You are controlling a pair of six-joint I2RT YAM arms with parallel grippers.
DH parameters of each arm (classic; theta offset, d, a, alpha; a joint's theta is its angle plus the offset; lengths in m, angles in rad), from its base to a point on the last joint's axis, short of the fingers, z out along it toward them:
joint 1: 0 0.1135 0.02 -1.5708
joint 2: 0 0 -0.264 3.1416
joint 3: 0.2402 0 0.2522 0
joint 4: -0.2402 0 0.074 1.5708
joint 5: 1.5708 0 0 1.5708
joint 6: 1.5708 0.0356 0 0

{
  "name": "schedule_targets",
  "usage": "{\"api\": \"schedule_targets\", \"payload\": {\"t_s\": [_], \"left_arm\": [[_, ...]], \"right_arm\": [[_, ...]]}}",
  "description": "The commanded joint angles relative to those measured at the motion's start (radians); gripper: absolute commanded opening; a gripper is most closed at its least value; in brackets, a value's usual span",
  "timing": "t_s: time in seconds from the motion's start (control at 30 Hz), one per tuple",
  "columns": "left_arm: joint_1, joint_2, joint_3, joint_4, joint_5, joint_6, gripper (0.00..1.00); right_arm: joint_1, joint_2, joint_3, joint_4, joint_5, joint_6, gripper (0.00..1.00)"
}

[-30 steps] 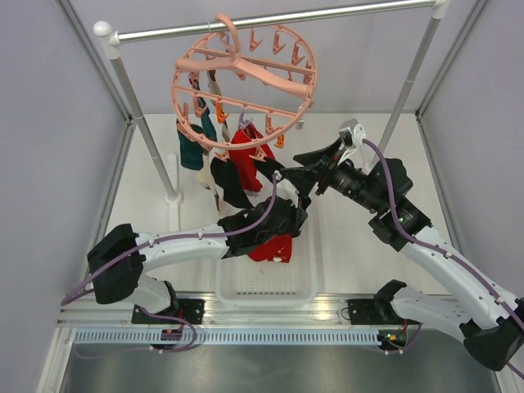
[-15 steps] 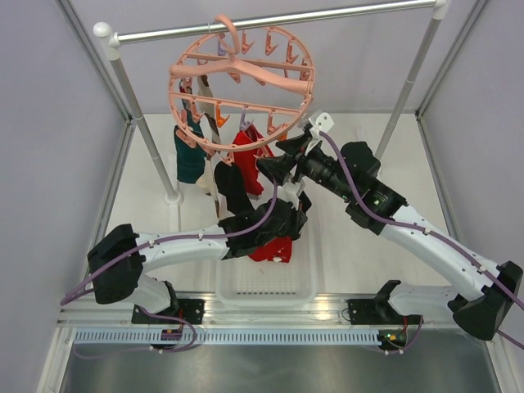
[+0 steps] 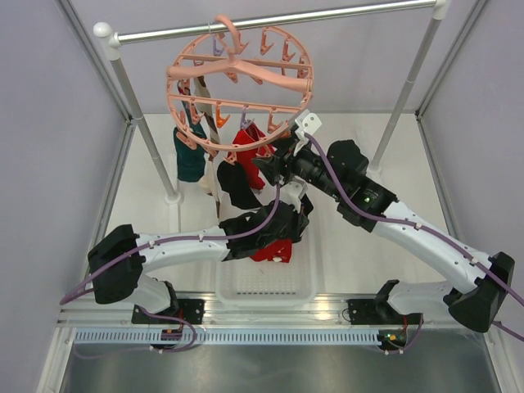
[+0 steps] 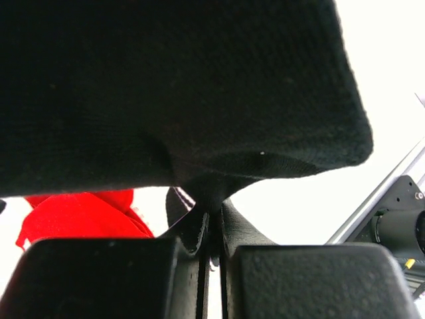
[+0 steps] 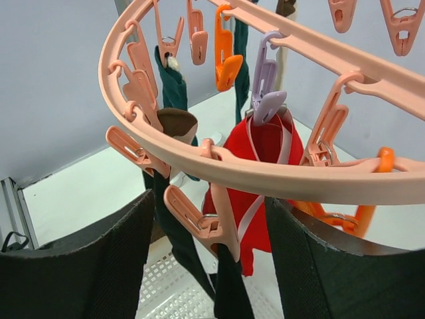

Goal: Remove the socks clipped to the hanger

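The salmon-pink hanger hangs by its hook from the metal rail. Clipped under it are a red sock, a dark teal sock, a black sock and a beige one. My left gripper is below the ring, shut on a fold of black sock. My right gripper is open just under the ring, with a pink clip holding a black sock between its fingers. Behind hangs the red sock.
A white perforated basket sits on the table under the left arm, with a red sock in it. The rail's uprights stand at left and right. Several empty orange, lilac and pink clips dangle from the ring.
My right arm has moved left, bringing its open fingers under the ring around a clip. The ring has swung slightly left. The left arm has stayed put.
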Motion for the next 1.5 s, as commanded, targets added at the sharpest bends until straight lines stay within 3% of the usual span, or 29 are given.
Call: {"api": "schedule_targets", "payload": {"t_s": [0.0, 0.2, 0.3, 0.53, 0.67, 1.13, 1.2, 1.33, 1.47], "left_arm": [[-0.010, -0.029, 0.014, 0.000, 0.020, -0.009, 0.02], [-0.014, -0.030, 0.015, -0.007, 0.017, -0.012, 0.02], [-0.017, -0.035, 0.014, -0.013, 0.012, -0.014, 0.02], [-0.020, -0.061, -0.005, -0.023, -0.002, -0.017, 0.02], [-0.022, -0.095, -0.034, -0.031, -0.014, -0.020, 0.02], [-0.017, -0.161, -0.149, -0.132, -0.135, -0.075, 0.04], [-0.017, -0.164, -0.172, -0.137, -0.134, -0.086, 0.12], [-0.019, -0.202, -0.207, -0.122, -0.105, -0.083, 0.55], [-0.019, -0.276, -0.232, -0.119, -0.068, -0.044, 0.63]], "right_arm": [[0.028, 0.006, 0.037, -0.010, 0.056, -0.041, 0.72], [0.053, 0.021, 0.049, -0.012, 0.138, -0.045, 0.71], [0.051, 0.030, 0.055, -0.004, 0.157, -0.045, 0.65], [0.053, 0.032, 0.063, 0.020, 0.223, -0.033, 0.14], [0.053, 0.027, 0.066, 0.027, 0.263, -0.022, 0.03], [0.047, 0.038, 0.089, 0.008, 0.350, -0.045, 0.02], [0.039, 0.043, 0.095, -0.001, 0.347, -0.045, 0.02], [0.030, 0.054, 0.114, -0.010, 0.346, -0.047, 0.02], [0.019, 0.055, 0.120, -0.012, 0.330, -0.045, 0.02]]}}
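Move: The pink clip biting the black sock stands about 1 cm ahead of the open right fingers, at their height; a red sock under the purple clip hangs some 7 cm ahead, 6 cm left and 7 cm lower, a second black sock about level, 6 cm left and 8 cm lower. The left hand already grips the loose end; the clip is some 8 cm ahead, 5 cm left and 20 cm above it, the basket's middle about 2 cm ahead, 10 cm left and 16 cm below. The right fingers close from wide open onto the pink clip and squeeze it, then keep hold while the hand carries it about 4 cm forward and 2–3 cm to the right, turning some 15 degrees clockwise. Still pinching the black sock, the left hand first eases back about 1 cm, then swings some 7 cm left and sinks about 5 cm over the basket as it draws the sock away from the clip, and near the end its fingers open and let the sock go. ##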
